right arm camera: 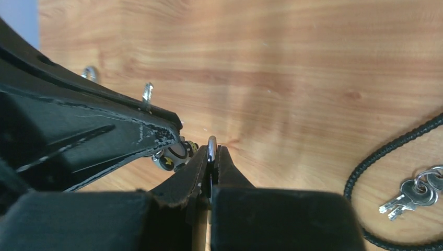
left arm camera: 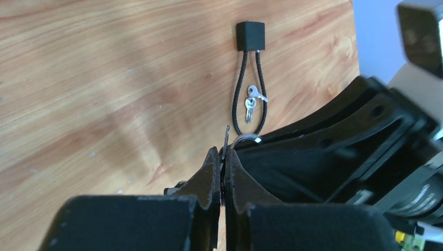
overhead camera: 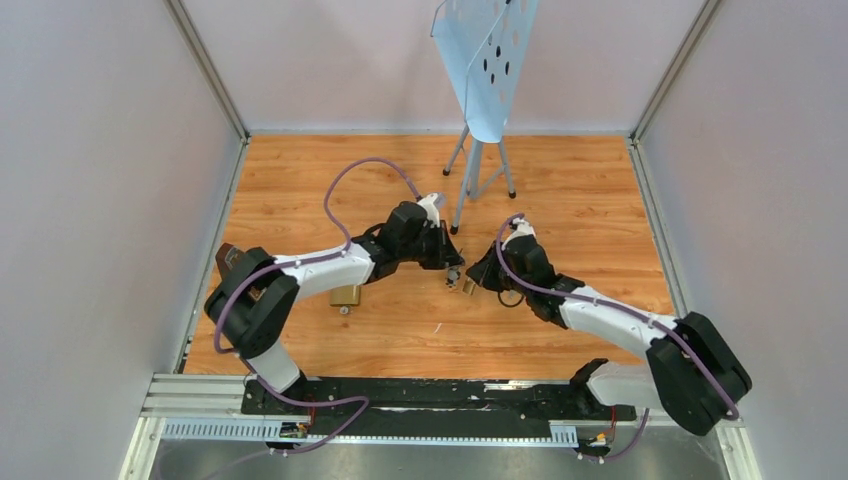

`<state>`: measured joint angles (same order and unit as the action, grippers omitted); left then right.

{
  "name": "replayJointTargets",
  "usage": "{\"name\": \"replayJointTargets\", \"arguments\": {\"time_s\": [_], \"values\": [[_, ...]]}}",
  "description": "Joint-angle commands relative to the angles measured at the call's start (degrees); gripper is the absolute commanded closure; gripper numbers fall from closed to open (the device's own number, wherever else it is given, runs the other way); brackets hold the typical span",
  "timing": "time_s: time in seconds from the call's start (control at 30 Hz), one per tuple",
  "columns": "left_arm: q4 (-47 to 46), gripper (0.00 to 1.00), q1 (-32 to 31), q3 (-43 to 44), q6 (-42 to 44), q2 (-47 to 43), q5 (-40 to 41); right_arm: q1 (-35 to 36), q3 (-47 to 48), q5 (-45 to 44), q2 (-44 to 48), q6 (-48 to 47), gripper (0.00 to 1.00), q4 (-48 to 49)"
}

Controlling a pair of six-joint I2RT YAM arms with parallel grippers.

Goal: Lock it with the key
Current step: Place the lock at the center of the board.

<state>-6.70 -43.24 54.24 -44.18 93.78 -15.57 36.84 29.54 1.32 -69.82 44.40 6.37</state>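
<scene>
My left gripper [left arm camera: 223, 152] is shut on the key [left arm camera: 226, 136], a thin silver blade seen edge-on that sticks out past the fingertips. My right gripper [right arm camera: 211, 151] is shut on the silver shackle [right arm camera: 211, 144] of a small brass padlock [overhead camera: 466, 287]; its body is hidden under the fingers in the wrist view. In the top view the left gripper [overhead camera: 455, 268] and the right gripper [overhead camera: 477, 280] meet tip to tip at the table's middle. The key's tip [right arm camera: 147, 96] shows above the left fingers in the right wrist view. The shackle [left arm camera: 246, 138] curves just right of the key.
A black cable lock [left arm camera: 249, 35] lies on the wood with a small bunch of keys [left arm camera: 251, 104] inside its loop [right arm camera: 389, 149]. A second brass padlock [overhead camera: 346, 297] sits under the left arm. A blue perforated panel [overhead camera: 485, 55] on a metal stand [overhead camera: 470, 175] rises at the back.
</scene>
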Motion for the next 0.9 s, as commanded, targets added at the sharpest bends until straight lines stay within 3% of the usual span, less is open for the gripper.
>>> {"name": "replayJointTargets", "arguments": {"time_s": [0.0, 0.2, 0.33, 0.37, 0.47, 0.6, 0.77, 0.87], "values": [[-6.5, 1.0, -0.5, 3.0, -5.6, 5.3, 3.3, -0.4, 4.0, 3.2, -6.2, -0.4, 1.0, -0.4], [-3.9, 0.91, -0.5, 4.5, -7.7, 10.5, 9.4, -0.8, 7.6, 3.5, -14.2, -0.7, 1.0, -1.0], [-0.1, 0.65, -0.5, 4.8, -5.6, 10.2, 13.6, -1.4, 9.6, 4.2, -18.0, -0.9, 0.96, -0.6], [0.3, 0.57, -0.5, 4.8, -5.3, 10.0, 14.4, -1.6, 10.0, 4.5, -18.7, -0.9, 0.93, -0.5], [1.9, 0.47, -0.5, 3.8, -4.9, 8.0, 16.3, -1.9, 10.6, 5.0, -19.6, -0.5, 0.78, 0.9], [5.0, 0.42, -0.3, 2.1, -4.2, 2.6, 22.1, -1.9, 11.2, 2.0, -17.6, -0.4, 0.6, -0.2], [15.4, 0.35, -0.2, 1.1, -0.1, -7.4, 33.2, -1.9, 12.1, -4.9, -14.2, -2.0, 0.37, -3.2], [22.5, 0.27, -0.2, 0.1, 2.3, -13.2, 39.5, -1.7, 12.4, -6.4, -12.2, -4.0, 0.3, -4.5]]}}
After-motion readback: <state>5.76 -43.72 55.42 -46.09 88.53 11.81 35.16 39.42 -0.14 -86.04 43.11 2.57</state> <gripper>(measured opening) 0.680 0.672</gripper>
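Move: The left hand holds the key with its bear charm; its landing spot is about 2 cm ahead and 7 cm below, with a stand foot some 7 cm ahead and 1 cm left. The right hand holds the small padlock, bound for a spot roughly 2 cm back, 2 cm left and 7 cm below; the black cable loop lies about 4 cm back, 8 cm right and 7 cm below. Both hands sink some 6–7 cm to the board, open to release key and padlock, then start rising. ##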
